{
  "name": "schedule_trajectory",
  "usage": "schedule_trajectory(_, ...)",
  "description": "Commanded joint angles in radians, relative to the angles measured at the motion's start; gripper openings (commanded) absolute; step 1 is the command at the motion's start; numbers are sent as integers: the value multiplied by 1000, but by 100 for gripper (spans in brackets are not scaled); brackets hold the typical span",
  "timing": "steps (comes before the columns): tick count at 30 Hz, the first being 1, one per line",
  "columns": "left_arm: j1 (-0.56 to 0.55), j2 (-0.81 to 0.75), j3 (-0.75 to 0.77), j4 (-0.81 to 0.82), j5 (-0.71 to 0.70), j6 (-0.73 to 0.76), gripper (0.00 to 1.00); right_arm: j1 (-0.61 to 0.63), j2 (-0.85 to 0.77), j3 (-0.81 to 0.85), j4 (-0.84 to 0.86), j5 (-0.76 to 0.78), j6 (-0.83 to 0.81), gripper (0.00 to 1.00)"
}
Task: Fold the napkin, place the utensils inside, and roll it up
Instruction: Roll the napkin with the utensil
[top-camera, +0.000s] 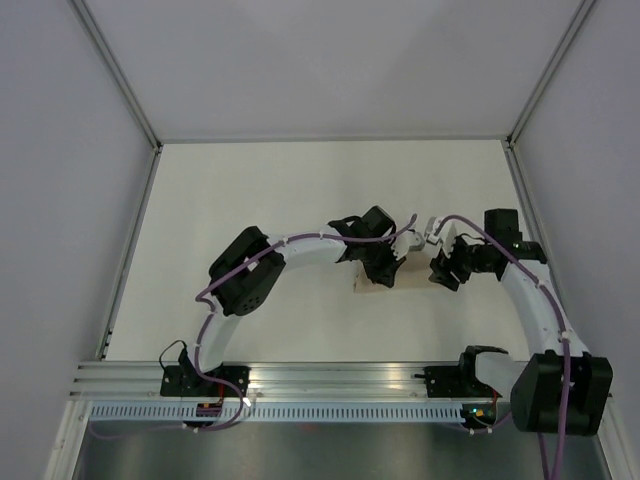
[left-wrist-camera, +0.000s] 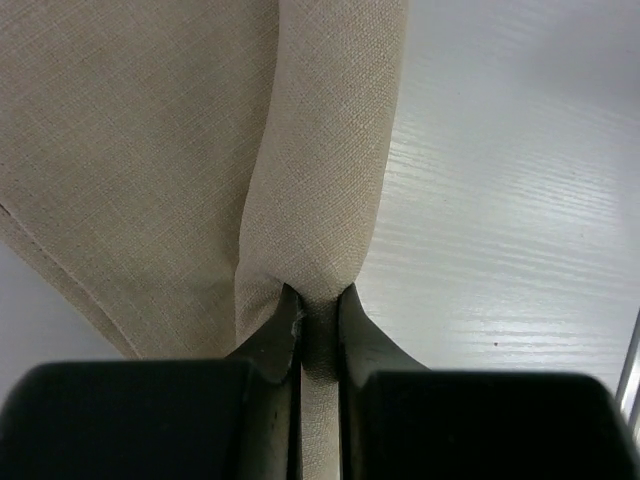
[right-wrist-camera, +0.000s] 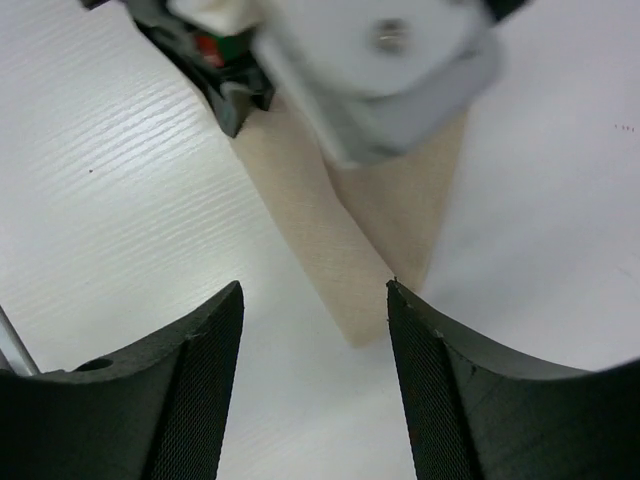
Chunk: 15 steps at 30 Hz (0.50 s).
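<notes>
The beige napkin lies mid-table as a narrow rolled or folded strip. My left gripper sits on top of it and is shut on a rolled ridge of the cloth. In the left wrist view that ridge of the napkin is pinched between the left gripper's black fingers. My right gripper stands just right of the strip, open. In the right wrist view the napkin's end lies ahead of the right gripper, nothing between its pads. The utensils are out of view.
The white table is walled by grey panels on three sides. An aluminium rail with both arm bases runs along the near edge. The left arm's wrist housing hangs close in front of the right gripper.
</notes>
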Motion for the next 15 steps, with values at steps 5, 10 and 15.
schedule_trajectory(5, 42, 152, 51, -319, 129, -135, 2, 279, -219, -283, 407, 219, 73, 66)
schedule_trajectory(10, 50, 181, 88, -372, 149, -145, 2, 422, -221, -411, 597, 378, 91, 67)
schedule_trajectory(15, 55, 195, 101, -391, 173, -158, 2, 505, -196, -491, 748, 489, 84, 67)
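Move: The rolled napkin edge between the left fingers and its free end lies about 6 cm left, 2 cm back and 11 cm below the right hand. Its free end is some 2 cm left, 1 cm back and equally low; the loose flap lies about 6 cm left and 4 cm forward. The left fingers already pinch the roll; the right hand's grasp spot is about 6 cm to their right, level fore and aft, 1 cm lower. Sweep the open right gripper down about 8 cm and left some 5 cm, easing back slightly first, to bring its fingers close over the roll just right of the left pinch, rolling the wrist about 25 degrees counter-clockwise. Meanwhile keep the left fingers pinched on the roll and turn that wrist a further 15 degrees, forward side dipping, almost in place. ##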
